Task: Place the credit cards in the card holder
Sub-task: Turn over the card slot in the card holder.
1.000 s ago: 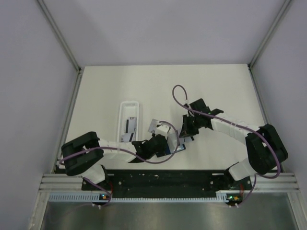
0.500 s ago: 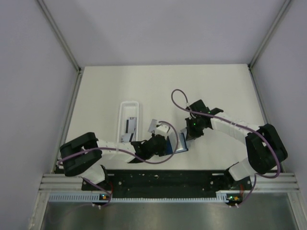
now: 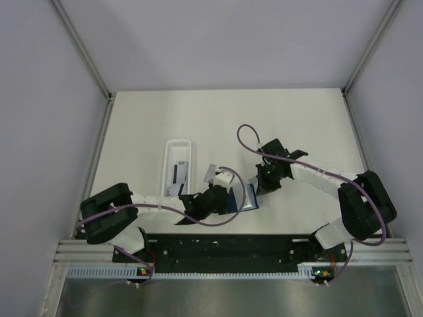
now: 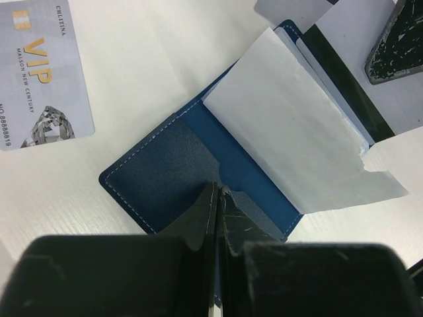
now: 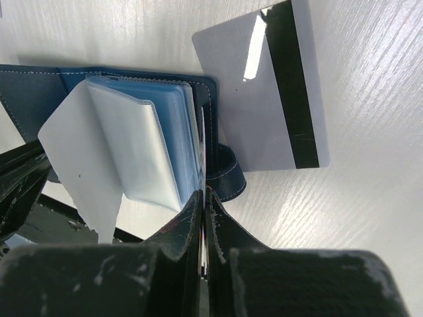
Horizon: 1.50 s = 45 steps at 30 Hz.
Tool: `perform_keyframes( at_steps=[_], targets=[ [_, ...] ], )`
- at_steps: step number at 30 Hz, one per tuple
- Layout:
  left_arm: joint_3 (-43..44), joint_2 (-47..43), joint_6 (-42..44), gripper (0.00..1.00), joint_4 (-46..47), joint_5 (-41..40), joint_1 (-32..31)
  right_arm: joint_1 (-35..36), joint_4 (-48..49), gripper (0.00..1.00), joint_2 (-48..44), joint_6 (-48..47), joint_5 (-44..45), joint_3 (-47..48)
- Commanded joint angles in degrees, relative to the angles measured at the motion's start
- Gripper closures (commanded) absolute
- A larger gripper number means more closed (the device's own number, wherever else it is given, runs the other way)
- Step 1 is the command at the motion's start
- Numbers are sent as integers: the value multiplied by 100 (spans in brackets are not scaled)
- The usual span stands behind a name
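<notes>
The navy card holder (image 4: 165, 165) lies open on the table, its clear plastic sleeves (image 4: 291, 132) fanned up. My left gripper (image 4: 219, 190) is shut, with its tips pressed on the holder's inner cover. My right gripper (image 5: 203, 191) is shut on a white credit card (image 4: 350, 33) with a black stripe. That card shows edge-on (image 5: 202, 152) against the sleeve stack (image 5: 132, 145). Another grey credit card (image 5: 264, 99) lies stripe up just beyond the holder's snap tab (image 5: 228, 178). A VIP credit card (image 4: 39, 72) lies face up to the holder's left. In the top view both grippers (image 3: 225, 198) (image 3: 262, 187) meet at the holder (image 3: 246, 201).
A long white tray (image 3: 178, 148) stands behind the left arm with more cards (image 3: 177, 173) inside it. The black base rail (image 3: 231, 247) runs along the near edge. Grey walls enclose the table on the left, right and back.
My right gripper shifted slightly down and right with its card. The left gripper stayed pressed on the cover.
</notes>
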Motion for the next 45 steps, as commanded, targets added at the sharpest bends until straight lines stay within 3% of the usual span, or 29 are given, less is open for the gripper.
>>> perform_keyframes(
  at_steps=[1, 9, 13, 19, 28, 37, 45],
  targets=[
    [38, -217, 231, 100, 57, -91, 63, 19, 164, 100, -180, 275, 10, -376],
    [38, -454, 249, 100, 30, -135, 151, 19, 850, 100, -531, 1110, -184, -1211],
    [30, -997, 161, 100, -84, -171, 151, 19, 1061, 100, -654, 1312, -96, -1466],
    [143, -1790, 460, 100, 399, 654, 116, 19, 1184, 100, -760, 1392, -70, -1599],
    [1101, -376, 443, 100, 540, 1087, -192, 19, 1404, 100, -760, 1471, -175, -1731],
    [1067, 354, -93, 100, 496, 542, -201, 19, 1413, 100, -787, 1471, -158, -1774],
    [961, 679, -208, 100, 672, 559, -192, 19, 1431, 100, -760, 1453, -158, -1775]
  ],
)
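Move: The card slots, spread open in the card holder, lie about 6 cm to the right of the left fingertips, level fore and aft and 1 cm lower; the VIP card is some 9 cm ahead and 7 cm left of those tips. The right hand already holds a striped card on edge, with the slots about 4 cm to its left and 1 cm ahead. A loose striped card lies 4 cm ahead and 3 cm right of the right hand. The right hand, still pinching the card on edge at the slots' right side, first draws it back about 2.5 cm and a little left and down, turning some 10 degrees clockwise, then holds there. The left hand, fingers shut, lifts off the open inner cover, arcs about 12 cm up and rightward over the pages and comes down beside the right fingers at the slots' near right edge. ##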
